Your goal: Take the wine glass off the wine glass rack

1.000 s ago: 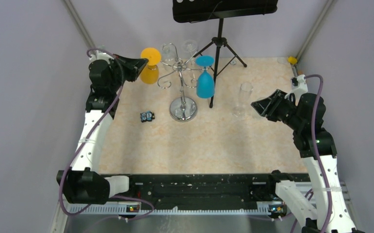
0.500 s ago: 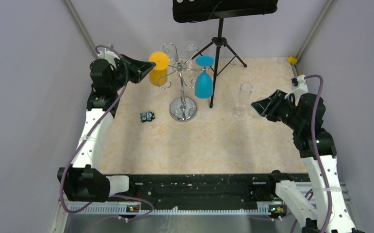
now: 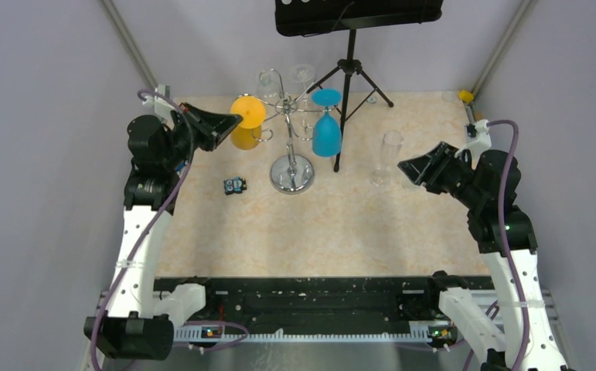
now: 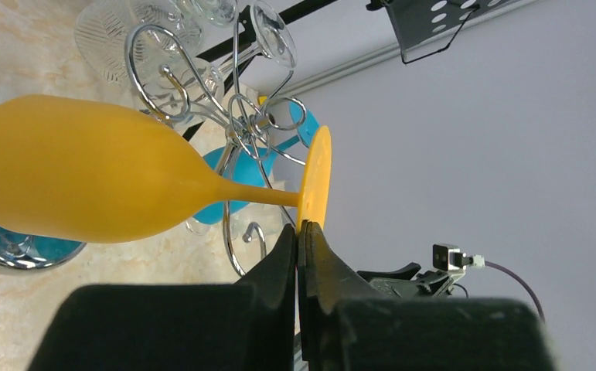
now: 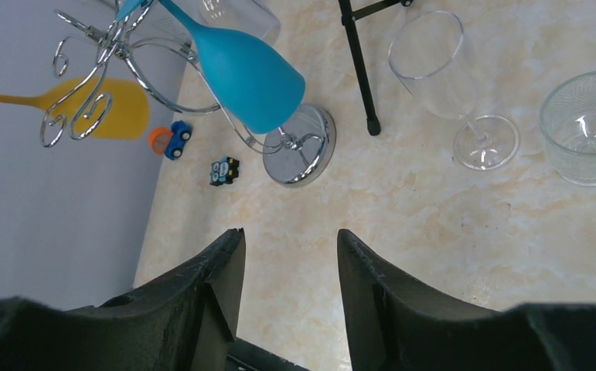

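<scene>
My left gripper (image 3: 235,118) (image 4: 300,227) is shut on the rim of the foot of an orange wine glass (image 3: 246,113) (image 4: 86,182) (image 5: 117,108). The glass hangs foot up and bowl down, just left of the chrome wine glass rack (image 3: 291,171) (image 4: 236,124) (image 5: 306,147). Its stem lies close to a curled hook arm; I cannot tell if they touch. A blue wine glass (image 3: 327,133) (image 5: 240,69) hangs on the rack's right side, and clear glasses (image 3: 302,73) hang at its back. My right gripper (image 3: 404,165) (image 5: 291,236) is open and empty, above the table at the right.
A clear glass (image 3: 389,158) (image 5: 449,77) stands upright just left of the right gripper. A glass bowl (image 5: 588,127) sits to the right of it. A black tripod (image 3: 349,69) (image 5: 360,69) stands behind the rack. Small toys (image 3: 234,185) (image 5: 223,171) lie left of the rack's base.
The left arm has carried the orange glass first right toward the rack, then nearer to me. The right gripper's jaws have spread a little wider; that arm has barely moved.
</scene>
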Robot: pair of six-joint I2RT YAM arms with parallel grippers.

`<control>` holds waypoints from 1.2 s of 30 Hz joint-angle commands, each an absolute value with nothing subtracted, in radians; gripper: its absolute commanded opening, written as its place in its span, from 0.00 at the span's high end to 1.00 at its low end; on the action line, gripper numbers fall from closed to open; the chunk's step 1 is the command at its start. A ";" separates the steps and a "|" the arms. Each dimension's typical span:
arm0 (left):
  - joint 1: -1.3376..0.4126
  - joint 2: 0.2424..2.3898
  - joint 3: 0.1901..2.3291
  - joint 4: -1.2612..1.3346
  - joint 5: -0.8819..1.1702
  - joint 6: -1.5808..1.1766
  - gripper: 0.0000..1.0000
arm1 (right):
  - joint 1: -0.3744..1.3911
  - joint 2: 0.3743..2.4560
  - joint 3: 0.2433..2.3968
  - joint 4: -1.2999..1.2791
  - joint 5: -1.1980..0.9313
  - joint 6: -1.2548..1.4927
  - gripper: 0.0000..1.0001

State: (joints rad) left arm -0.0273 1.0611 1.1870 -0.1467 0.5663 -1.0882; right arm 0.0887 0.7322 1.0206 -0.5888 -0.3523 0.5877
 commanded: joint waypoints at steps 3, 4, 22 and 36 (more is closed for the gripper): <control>-0.022 0.925 1.180 -0.196 0.496 -1.050 1.00 | 0.085 0.687 1.001 -0.470 -0.474 0.570 0.38; -0.021 0.913 1.196 -0.203 0.489 -1.039 1.00 | 0.085 0.671 0.990 -0.442 -0.496 0.571 0.35; -0.024 0.857 1.325 0.229 0.788 -1.380 1.00 | 0.086 0.605 0.890 0.057 -0.804 0.898 0.27; -0.251 0.928 1.143 0.678 0.722 -1.733 1.00 | 0.141 0.631 0.764 0.564 -0.753 1.297 0.19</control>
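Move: The left gripper already has the yellow wine glass by its foot, off the rack. The open right gripper waits roughly 36 cm to its right, 8 cm nearer the base and 9 cm lower; the rack stands some 10 cm right and 7 cm ahead, with the blue glass about 18 cm right and 7 cm ahead. From the right gripper, the yellow glass hangs about 34 cm to the left and 9 cm ahead, near its own height. Keep the left fingers shut on the yellow glass's foot and lift it about 15 cm while drawing it back as far, then ease right towards the right gripper, tipping the fingers up and turning them clockwise. Meanwhile raise the right gripper some 12 cm, back and to the left, rolling its left side up, turning it counter-clockwise towards the glass and opening it wide. ##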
